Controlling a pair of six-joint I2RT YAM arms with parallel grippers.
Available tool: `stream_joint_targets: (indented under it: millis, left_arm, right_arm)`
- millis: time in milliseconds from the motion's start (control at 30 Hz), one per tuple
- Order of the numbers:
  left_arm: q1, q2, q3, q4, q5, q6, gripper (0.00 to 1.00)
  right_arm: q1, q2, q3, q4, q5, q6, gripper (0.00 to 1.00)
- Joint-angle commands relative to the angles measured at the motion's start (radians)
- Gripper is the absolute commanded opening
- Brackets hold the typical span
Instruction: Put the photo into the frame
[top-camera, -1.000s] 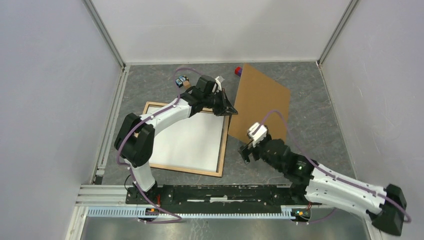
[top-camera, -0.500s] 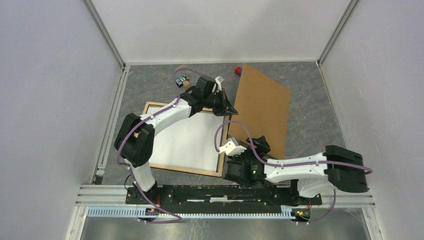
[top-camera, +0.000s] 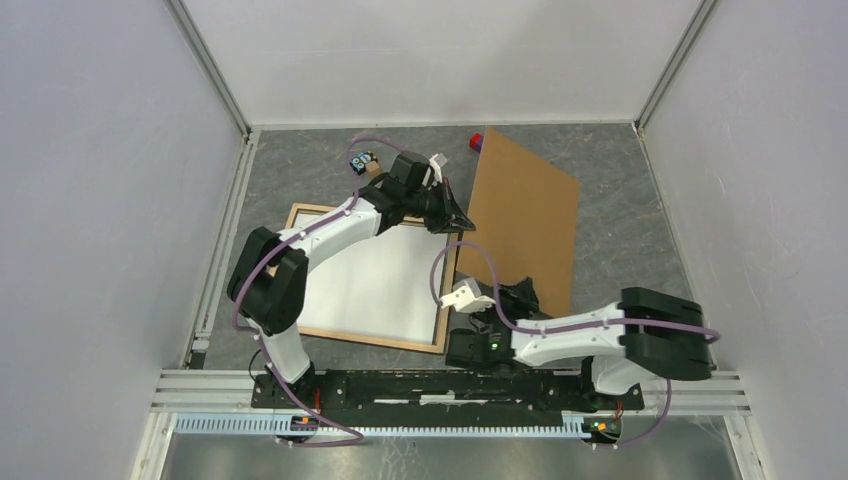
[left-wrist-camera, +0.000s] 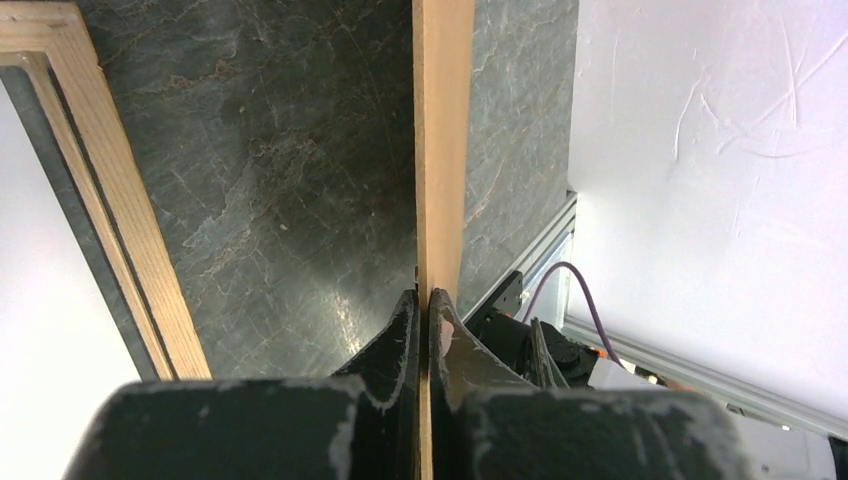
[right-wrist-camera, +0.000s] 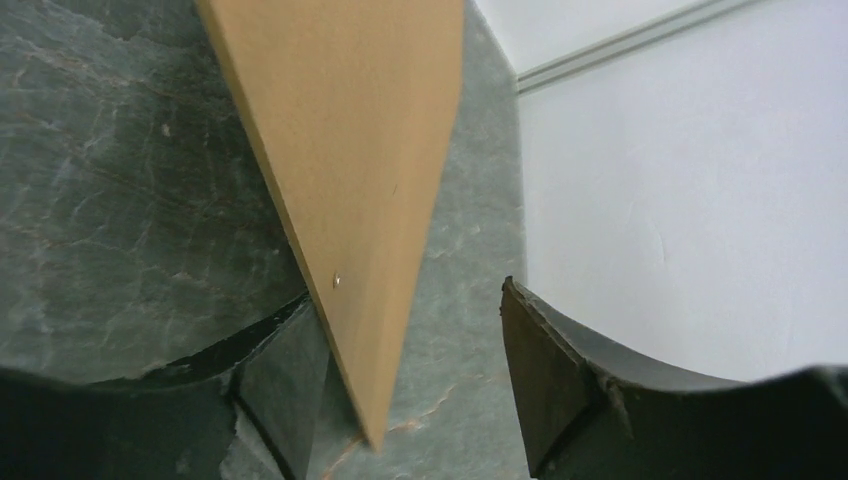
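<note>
The light-wood frame (top-camera: 372, 340) lies flat left of centre, and the photo (top-camera: 375, 280) lies inside it, white side up. My left gripper (top-camera: 458, 222) is shut on the left edge of the brown backing board (top-camera: 525, 210) and holds that edge off the table. The left wrist view shows the board (left-wrist-camera: 440, 150) edge-on between the closed fingers, beside a frame rail (left-wrist-camera: 110, 200). My right gripper (top-camera: 515, 298) is at the board's near edge. In the right wrist view a board corner (right-wrist-camera: 350, 150) pokes between the open right gripper (right-wrist-camera: 400, 300), close to the left finger (right-wrist-camera: 275, 380).
A red and blue block (top-camera: 476, 141) sits at the back by the board's far corner. Small cubes (top-camera: 364, 162) lie behind the frame. An aluminium rail (top-camera: 215, 270) runs along the left side, and white walls enclose the stone-grey table (top-camera: 620, 200).
The right arm has shifted and turned at the board's near edge. Its jaws have narrowed a little. The left arm and board have stayed put.
</note>
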Motion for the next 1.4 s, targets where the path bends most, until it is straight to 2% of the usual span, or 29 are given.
stream_joint_targets:
  millis: [0, 67, 233, 367, 600, 767, 833, 1067, 1167, 1367]
  left_arm:
    - [0.003, -0.061, -0.013, 0.022, 0.036, 0.004, 0.02]
    - [0.002, -0.066, -0.018, 0.020, 0.038, 0.003, 0.02]
    - [0.002, -0.080, -0.034, 0.039, 0.048, -0.015, 0.02]
    - [0.002, -0.085, -0.038, 0.054, 0.066, -0.034, 0.02]
    - [0.002, -0.105, -0.041, 0.049, 0.079, -0.023, 0.03]
    - [0.004, -0.138, -0.059, 0.049, 0.063, 0.006, 0.27]
    - [0.004, -0.162, -0.062, 0.033, 0.046, 0.035, 0.38]
    - [0.005, -0.305, -0.027, -0.093, -0.081, 0.208, 0.75]
    - [0.006, -0.401, 0.011, -0.158, -0.175, 0.302, 0.85]
    - [0.005, -0.607, 0.031, -0.199, -0.397, 0.471, 0.93]
  right_arm:
    - [-0.008, -0.211, -0.162, 0.574, -0.091, -0.430, 0.64]
    - [-0.012, -0.276, -0.208, 0.646, -0.102, -0.479, 0.61]
    - [-0.023, -0.232, -0.144, 0.465, -0.013, -0.348, 0.50]
    - [-0.028, -0.187, -0.129, 0.444, 0.020, -0.340, 0.47]
    - [-0.032, -0.228, -0.136, 0.465, 0.033, -0.368, 0.25]
    - [-0.048, -0.302, -0.166, 0.563, 0.010, -0.493, 0.10]
    - [-0.066, -0.332, -0.167, 0.549, 0.005, -0.489, 0.00]
    - [-0.116, -0.496, -0.170, 0.492, 0.002, -0.478, 0.00]
    - [-0.131, -0.583, -0.163, 0.493, -0.013, -0.499, 0.00]
    - [-0.139, -0.709, -0.072, 0.524, -0.059, -0.592, 0.00]
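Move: The backing board is still pinched at its raised left edge by the left hand; its middle lies about 10 cm to that hand's right and 7 cm below. The photo frame's middle is some 25 cm left and 10 cm back of the left hand, the red-purple block about 20 cm farther out and 3 right. From the right hand, whose open fingers straddle the near edge, the board's middle is about 13 cm ahead, 2 left and slightly below. Almost in place at first, the right hand closes its fingers onto the board's near edge, then lifts it about 7 cm and carries it some 4 cm right, away from the frame, rolling left side up. The left hand creeps up a little, opens wide to let go of the left edge, and rises quickly, about 14 cm in all, drifting 7 cm left and turning some 30 degrees so its fingers swing forward. ##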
